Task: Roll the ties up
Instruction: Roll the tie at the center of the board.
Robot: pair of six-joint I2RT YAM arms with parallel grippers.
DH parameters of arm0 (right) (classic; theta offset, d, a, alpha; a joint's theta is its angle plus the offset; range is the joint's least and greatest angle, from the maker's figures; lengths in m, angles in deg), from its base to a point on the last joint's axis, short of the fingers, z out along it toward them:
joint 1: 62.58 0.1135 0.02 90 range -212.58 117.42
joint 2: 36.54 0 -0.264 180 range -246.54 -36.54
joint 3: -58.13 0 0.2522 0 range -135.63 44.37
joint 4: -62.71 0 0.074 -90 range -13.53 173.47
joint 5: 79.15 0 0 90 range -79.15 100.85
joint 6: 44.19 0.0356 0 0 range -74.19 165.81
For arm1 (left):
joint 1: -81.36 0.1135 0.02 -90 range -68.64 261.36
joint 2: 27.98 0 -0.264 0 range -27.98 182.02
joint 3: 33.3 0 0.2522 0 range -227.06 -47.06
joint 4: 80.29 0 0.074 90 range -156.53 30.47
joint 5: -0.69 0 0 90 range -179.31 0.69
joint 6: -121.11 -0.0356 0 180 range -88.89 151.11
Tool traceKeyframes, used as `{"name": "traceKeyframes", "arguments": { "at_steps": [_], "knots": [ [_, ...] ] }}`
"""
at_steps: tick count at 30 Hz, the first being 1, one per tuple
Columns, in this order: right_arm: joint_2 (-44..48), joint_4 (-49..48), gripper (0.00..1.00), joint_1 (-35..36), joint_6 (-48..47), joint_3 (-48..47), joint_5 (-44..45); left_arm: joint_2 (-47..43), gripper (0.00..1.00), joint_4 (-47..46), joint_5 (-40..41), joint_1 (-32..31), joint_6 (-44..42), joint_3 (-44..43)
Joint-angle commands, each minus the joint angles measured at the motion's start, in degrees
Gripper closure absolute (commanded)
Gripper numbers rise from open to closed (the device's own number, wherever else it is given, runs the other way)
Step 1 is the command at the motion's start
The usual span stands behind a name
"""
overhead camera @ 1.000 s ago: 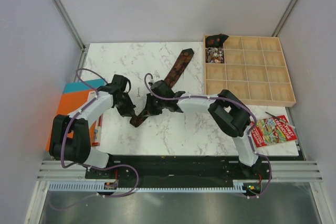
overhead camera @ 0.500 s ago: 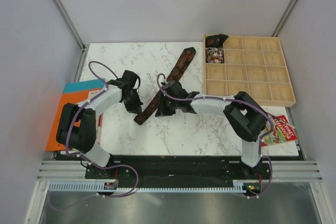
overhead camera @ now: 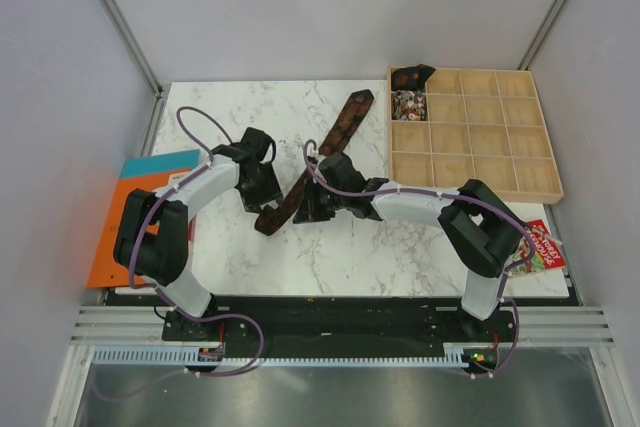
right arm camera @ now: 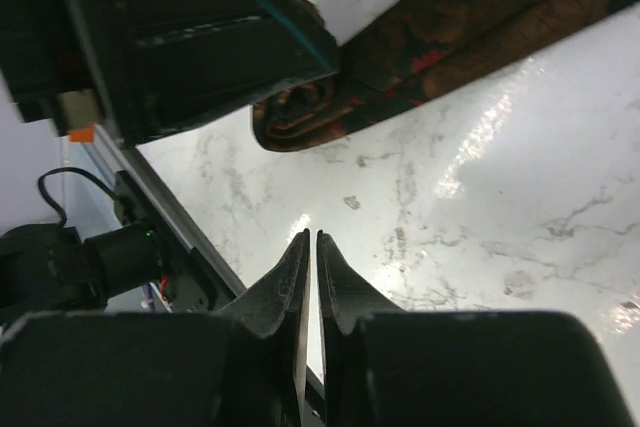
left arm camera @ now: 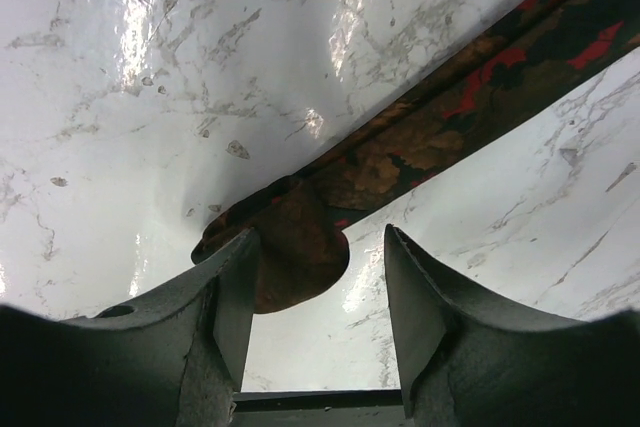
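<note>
A dark brown tie (overhead camera: 340,132) with a reddish pattern lies diagonally on the marble table (overhead camera: 230,117). Its near end is curled into a small roll (overhead camera: 268,221). My left gripper (overhead camera: 266,199) stands open over that end. In the left wrist view the rolled end (left arm camera: 290,257) sits beside the left finger (left arm camera: 235,292), with part of it between the jaws (left arm camera: 320,239). My right gripper (overhead camera: 301,213) is just right of the tie, shut with nothing in it. In the right wrist view its tips (right arm camera: 313,237) hover over marble short of the roll (right arm camera: 295,119).
A wooden compartment tray (overhead camera: 470,132) stands at the back right, with rolled items (overhead camera: 408,99) in its two far-left cells. An orange and teal book (overhead camera: 130,207) lies on the table at its left edge. A colourful booklet (overhead camera: 540,247) lies at the right front.
My left gripper has opened and let go of the tie's rolled end. Both arms have shifted slightly right, the left one also farther back, and the tie's near end moved with them.
</note>
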Motion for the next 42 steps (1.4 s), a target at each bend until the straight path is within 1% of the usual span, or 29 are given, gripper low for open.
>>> {"name": "traceKeyframes", "arguments": {
  "at_steps": [1, 4, 10, 13, 15, 20, 22, 26, 31, 32, 34, 35, 39, 41, 42],
  "knots": [
    [3.1, -8.3, 0.87, 0.1, -0.3, 1.0, -4.6, -0.3, 0.40, 1.4, 2.1, -0.5, 0.2, -3.1],
    [3.2, -12.9, 0.86, 0.1, 2.0, 1.8, -7.2, -0.5, 0.40, 1.4, 2.1, -0.6, 0.4, -3.2],
    [2.6, -17.0, 0.86, 0.1, 5.0, 1.7, -8.9, -2.8, 0.39, 3.1, 5.5, -0.5, 0.1, -4.0],
    [2.0, -17.8, 0.86, 0.2, 5.8, 1.2, -9.2, -4.3, 0.38, 4.8, 6.6, -0.1, -0.3, -5.6],
    [1.6, -17.9, 0.86, 0.3, 6.1, 0.6, -9.4, -5.6, 0.36, 5.0, 7.1, 0.1, -0.6, -6.1],
    [0.9, -17.7, 0.85, 0.5, 6.4, -1.1, -9.1, -7.7, 0.35, 5.4, 7.2, 2.6, -1.1, -6.2],
    [0.0, -15.9, 0.85, 1.1, 5.8, -2.2, -8.0, -9.1, 0.36, 5.5, 6.6, 4.9, -1.4, -5.4],
    [-2.8, -9.9, 0.85, 2.6, 3.9, -8.5, -5.0, -13.0, 0.38, 5.3, 5.7, 8.6, -2.7, -2.9],
    [-8.3, -5.1, 0.86, 3.3, 4.3, -15.0, -3.9, -19.2, 0.38, 3.6, 4.6, 12.1, -3.7, 3.7],
    [-9.3, -4.2, 0.86, 3.3, 4.2, -17.4, -3.7, -22.2, 0.38, 2.8, 4.0, 12.7, -3.9, 4.9],
    [-11.9, -3.0, 0.86, 3.3, 4.2, -19.5, -3.9, -25.3, 0.38, 1.4, 2.3, 14.7, -3.9, 8.4],
    [-12.7, -2.6, 0.86, 3.3, 4.2, -21.4, -3.9, -28.0, 0.39, 1.1, 1.9, 15.3, -3.7, 9.4],
    [-15.8, -0.5, 0.86, 3.3, 3.6, -24.9, -3.5, -33.3, 0.39, -0.5, 0.0, 16.6, -3.9, 13.4],
    [-17.4, -0.1, 0.86, 3.3, 3.3, -26.4, -3.4, -34.2, 0.40, -0.7, 0.0, 16.5, -4.0, 14.1],
    [-18.0, -0.1, 0.87, 3.2, 3.3, -26.8, -3.4, -34.5, 0.40, -0.7, -1.4, 16.5, -4.2, 14.3]
  ]
}}
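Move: The rolled end of the tie sits almost under my open left hand, roughly 2 cm back and 2 cm below the fingertips. From my right hand that roll is about 8 cm to the left, 1 cm forward and 4 cm down. The middle of the tie's unrolled length lies some 13 cm ahead and 14 cm right of my left hand, and the book stack's middle about 27 cm to its left and 3 cm back. I lift my left hand clear of the rolled tie, about 7 cm up, then swing it some 10 cm left towards the books and a little back, fingers still open. My right hand rises too, its nearly shut fingertips tilting up about 15 degrees, then travels left, 10 cm in all, and forward, dipping again to finish above and just forward of the roll. ##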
